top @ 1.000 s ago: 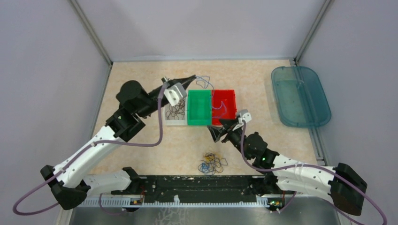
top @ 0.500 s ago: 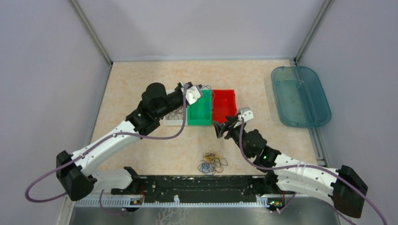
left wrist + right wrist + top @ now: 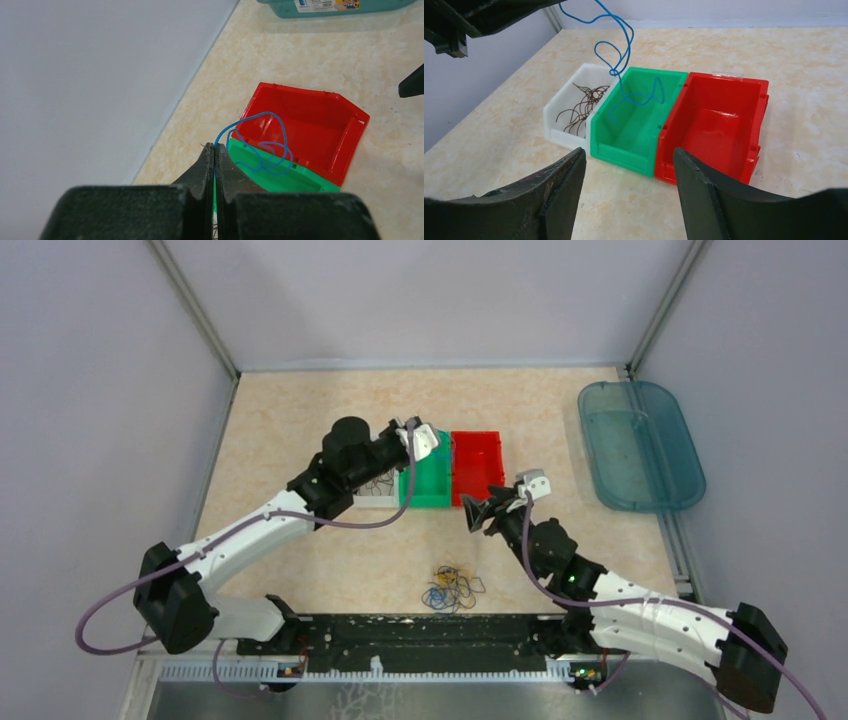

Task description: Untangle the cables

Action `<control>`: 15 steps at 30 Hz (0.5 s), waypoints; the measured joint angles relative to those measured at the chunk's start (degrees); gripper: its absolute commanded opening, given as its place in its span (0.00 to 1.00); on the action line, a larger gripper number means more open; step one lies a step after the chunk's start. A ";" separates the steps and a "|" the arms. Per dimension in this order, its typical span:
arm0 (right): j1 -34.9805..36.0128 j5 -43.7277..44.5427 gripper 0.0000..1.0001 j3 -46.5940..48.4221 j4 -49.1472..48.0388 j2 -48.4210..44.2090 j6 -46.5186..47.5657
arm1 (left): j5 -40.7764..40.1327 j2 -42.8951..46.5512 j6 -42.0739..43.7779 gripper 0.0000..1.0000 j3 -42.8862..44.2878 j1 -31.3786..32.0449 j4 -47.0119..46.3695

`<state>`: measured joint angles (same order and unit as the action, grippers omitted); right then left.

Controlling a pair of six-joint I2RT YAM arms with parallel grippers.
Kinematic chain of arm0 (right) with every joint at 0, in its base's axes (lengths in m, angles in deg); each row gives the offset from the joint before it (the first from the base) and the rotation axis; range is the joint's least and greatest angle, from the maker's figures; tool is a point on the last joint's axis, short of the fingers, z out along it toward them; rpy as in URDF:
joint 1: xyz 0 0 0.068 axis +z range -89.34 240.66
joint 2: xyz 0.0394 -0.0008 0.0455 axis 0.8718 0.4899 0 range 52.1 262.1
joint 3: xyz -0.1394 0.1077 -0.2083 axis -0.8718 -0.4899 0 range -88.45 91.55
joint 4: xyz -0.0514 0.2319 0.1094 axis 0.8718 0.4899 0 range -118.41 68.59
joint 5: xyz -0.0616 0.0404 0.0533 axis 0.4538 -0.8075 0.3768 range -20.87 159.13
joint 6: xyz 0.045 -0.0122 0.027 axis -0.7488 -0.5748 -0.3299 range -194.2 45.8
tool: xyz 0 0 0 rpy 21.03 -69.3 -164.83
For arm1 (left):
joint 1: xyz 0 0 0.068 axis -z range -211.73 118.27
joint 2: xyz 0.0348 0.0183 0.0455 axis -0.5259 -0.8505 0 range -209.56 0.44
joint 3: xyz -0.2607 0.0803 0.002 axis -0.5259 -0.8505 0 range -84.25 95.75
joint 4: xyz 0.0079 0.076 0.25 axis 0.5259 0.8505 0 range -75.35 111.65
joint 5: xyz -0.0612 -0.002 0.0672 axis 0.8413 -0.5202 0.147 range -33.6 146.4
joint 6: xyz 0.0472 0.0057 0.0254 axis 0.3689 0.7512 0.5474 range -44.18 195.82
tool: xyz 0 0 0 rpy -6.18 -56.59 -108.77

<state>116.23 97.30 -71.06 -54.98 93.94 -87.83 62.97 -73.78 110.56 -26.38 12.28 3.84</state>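
My left gripper is shut on one end of a thin blue cable. It holds the cable above the back of the green bin, and the cable's curly lower end hangs into that bin. The remaining cables lie in a small mixed tangle on the table near the arm bases. Dark brown cables lie in the white bin. My right gripper is open and empty, well above the table just in front of the red bin.
The white, green and red bins stand side by side mid-table. The red bin holds nothing. A teal tray sits at the far right. Grey walls close in the back and both sides.
The left arm came down, lowering the blue cable over the green bin, and its loose end came out of the red bin. The right gripper drew back slightly to the right.
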 measured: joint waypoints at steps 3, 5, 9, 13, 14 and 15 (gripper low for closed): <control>-0.02 0.85 0.64 -0.02 0.28 -0.92 -0.02 | -0.04 -1.07 -0.02 0.00 0.00 -0.15 -0.79; -0.11 1.07 0.64 -0.02 0.57 -1.05 -0.02 | -0.17 -1.66 -0.04 0.00 0.00 -0.24 -0.92; -0.24 1.07 0.64 -0.02 1.20 -1.22 -0.04 | -1.05 -3.19 -0.09 0.00 0.00 -0.31 -1.25; -0.26 1.03 0.64 -0.02 2.49 -2.12 -0.04 | -2.29 -5.05 -0.26 0.00 -0.24 -0.92 -1.33; -0.26 1.03 0.64 -0.02 2.82 -2.49 -0.04 | -2.51 -5.62 -0.26 0.00 -0.28 -1.29 -1.42; -0.26 1.05 0.64 -0.02 3.08 -2.86 -0.04 | -2.62 -6.19 -0.28 0.00 -0.31 -1.79 -1.62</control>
<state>115.97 98.35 -71.08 -51.90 91.08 -87.87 60.34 -79.96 110.28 -26.69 10.49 2.22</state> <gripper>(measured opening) 0.639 0.005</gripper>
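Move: The closed left gripper holds a blue cable; the green box's middle is about 3 cm ahead of it, a centimetre to its right and 27 cm below. From the green box, the red box is some 10 cm right and the white box with brown cables some 10 cm left, both level with it. From the right gripper, the green box is about 11 cm ahead, 10 cm left and 18 cm below. Lower the left gripper about 4 cm towards the green box while easing it some 3 cm forward, gathering speed as it sinks, with only a slight wrist turn of around 5 degrees. Keep the fingers shut on the blue cable so that its hanging loops go down into the box. ##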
